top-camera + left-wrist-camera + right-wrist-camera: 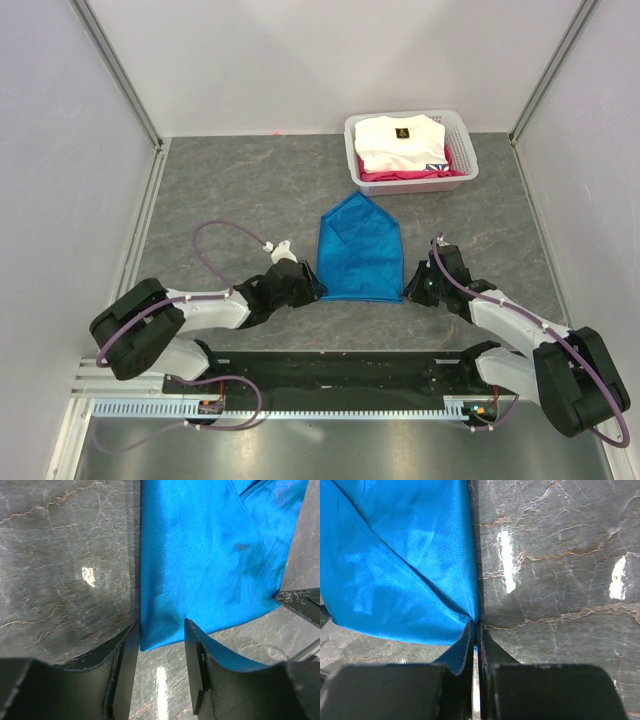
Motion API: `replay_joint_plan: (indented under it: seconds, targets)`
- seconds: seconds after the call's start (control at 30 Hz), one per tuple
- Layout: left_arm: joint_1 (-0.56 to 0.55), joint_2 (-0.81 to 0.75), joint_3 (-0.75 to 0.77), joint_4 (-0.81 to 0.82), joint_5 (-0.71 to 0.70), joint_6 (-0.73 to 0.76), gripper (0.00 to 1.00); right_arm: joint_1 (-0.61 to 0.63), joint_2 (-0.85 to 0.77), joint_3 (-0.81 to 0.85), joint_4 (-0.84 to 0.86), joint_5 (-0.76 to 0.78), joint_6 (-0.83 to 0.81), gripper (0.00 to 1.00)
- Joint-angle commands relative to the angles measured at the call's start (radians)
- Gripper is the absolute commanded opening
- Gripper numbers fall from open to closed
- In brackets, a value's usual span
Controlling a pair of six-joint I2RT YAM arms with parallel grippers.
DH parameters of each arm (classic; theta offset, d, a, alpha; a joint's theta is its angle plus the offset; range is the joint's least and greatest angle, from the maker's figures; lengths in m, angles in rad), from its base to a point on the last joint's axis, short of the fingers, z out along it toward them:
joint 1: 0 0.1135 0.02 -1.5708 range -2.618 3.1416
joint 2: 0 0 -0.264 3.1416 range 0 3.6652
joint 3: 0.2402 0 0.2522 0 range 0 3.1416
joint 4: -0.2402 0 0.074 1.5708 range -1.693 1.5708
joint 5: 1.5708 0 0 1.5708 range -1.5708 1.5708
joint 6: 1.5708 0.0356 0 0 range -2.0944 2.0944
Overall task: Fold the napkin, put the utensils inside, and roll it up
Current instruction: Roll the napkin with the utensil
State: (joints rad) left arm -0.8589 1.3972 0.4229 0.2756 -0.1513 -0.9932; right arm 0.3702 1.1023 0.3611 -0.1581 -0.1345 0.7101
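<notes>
The bright blue napkin (360, 250) lies flat on the grey table, folded into a shape with a point at the far end and a straight near edge. My left gripper (312, 290) sits at its near left corner. In the left wrist view its jaws (160, 630) stand open, apart on both sides of that corner of the napkin (200, 555). My right gripper (412, 290) is at the near right corner. In the right wrist view it (476, 627) is shut, pinching the corner of the napkin (395, 555). The utensils are out of view.
A white basket (470, 172) with folded white and pink clothes (400, 140) stands at the back, just beyond the napkin's point. Walls close the table on the left, right and back. Both arms lie low along the near edge.
</notes>
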Motion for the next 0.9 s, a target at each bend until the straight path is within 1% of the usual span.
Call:
replay_joint_plan:
  seconds: [0.0, 0.13, 0.23, 0.27, 0.33, 0.37, 0.47, 0.57, 0.6, 0.63, 0.67, 0.7, 0.73, 0.77, 0.83, 0.87]
  targets:
    - [0.003, 0.077, -0.030, -0.131, -0.022, -0.022, 0.47, 0.010, -0.010, -0.017, -0.017, 0.006, -0.001, 0.04]
    - [0.001, 0.117, -0.012, -0.128, -0.010, -0.018, 0.44, 0.010, 0.001, -0.013, -0.017, 0.007, -0.006, 0.04]
    - [0.001, 0.123, -0.015, -0.130, -0.013, -0.019, 0.33, 0.009, 0.001, -0.013, -0.012, 0.010, -0.004, 0.04]
    - [0.001, 0.122, -0.016, -0.131, -0.016, -0.019, 0.25, 0.010, 0.004, -0.013, -0.014, 0.010, -0.006, 0.04]
    - [0.001, 0.118, -0.015, -0.131, -0.016, -0.012, 0.18, 0.010, 0.002, -0.008, -0.012, 0.018, -0.009, 0.04]
    - [0.001, 0.117, -0.009, -0.131, -0.010, -0.010, 0.12, 0.009, 0.002, -0.007, -0.014, 0.021, -0.012, 0.04]
    - [0.001, 0.111, 0.008, -0.131, 0.013, 0.013, 0.02, 0.013, -0.012, 0.012, -0.024, 0.038, -0.027, 0.06]
    - [0.003, 0.099, 0.040, -0.157, 0.033, 0.053, 0.02, 0.024, -0.039, 0.051, -0.053, 0.077, -0.064, 0.16]
    - [0.006, 0.091, 0.050, -0.168, 0.042, 0.079, 0.02, 0.036, -0.050, 0.077, -0.070, 0.090, -0.090, 0.26]
    - [0.009, 0.082, 0.071, -0.197, 0.062, 0.093, 0.02, 0.044, -0.076, 0.090, -0.077, 0.102, -0.112, 0.31]
    - [0.014, 0.074, 0.079, -0.211, 0.077, 0.102, 0.02, 0.055, -0.090, 0.119, -0.087, 0.128, -0.129, 0.41]
    - [0.029, 0.066, 0.085, -0.220, 0.094, 0.120, 0.02, 0.082, -0.107, 0.131, -0.090, 0.150, -0.165, 0.45]
    - [0.038, 0.048, 0.092, -0.234, 0.132, 0.126, 0.02, 0.099, -0.134, 0.142, -0.089, 0.157, -0.185, 0.49]
    - [0.061, 0.039, 0.094, -0.239, 0.148, 0.140, 0.02, 0.145, -0.145, 0.166, -0.087, 0.179, -0.204, 0.54]
    - [0.087, 0.022, 0.099, -0.251, 0.238, 0.154, 0.02, 0.200, -0.162, 0.188, -0.083, 0.199, -0.256, 0.57]
    - [0.115, 0.020, 0.102, -0.257, 0.265, 0.169, 0.02, 0.263, -0.166, 0.197, -0.072, 0.214, -0.268, 0.60]
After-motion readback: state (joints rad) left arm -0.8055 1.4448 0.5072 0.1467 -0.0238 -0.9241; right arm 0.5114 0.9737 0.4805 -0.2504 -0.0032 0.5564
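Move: The napkin's near left corner lies just ahead of the left hand's half-open fingers, about 1 cm forward, 1 cm to the right and 1 cm down. The right hand already has the near right corner pinched in its fingers, 18 cm or so to the left hand's right and 1 cm back. From the left hand the napkin's far peak is roughly 21 cm ahead and 9 cm right. For the right hand the near left corner lies about 18 cm left. Down, forward and to the right by only about 1 cm, the left hand settles onto the near left corner, shuts its fingers on the cloth and pinches it, then eases slightly back. The right hand holds still until that grip is made, then opens, lets go of the near right corner and rises some 5 cm, drifting forward and left as its fingers tip steeper. ##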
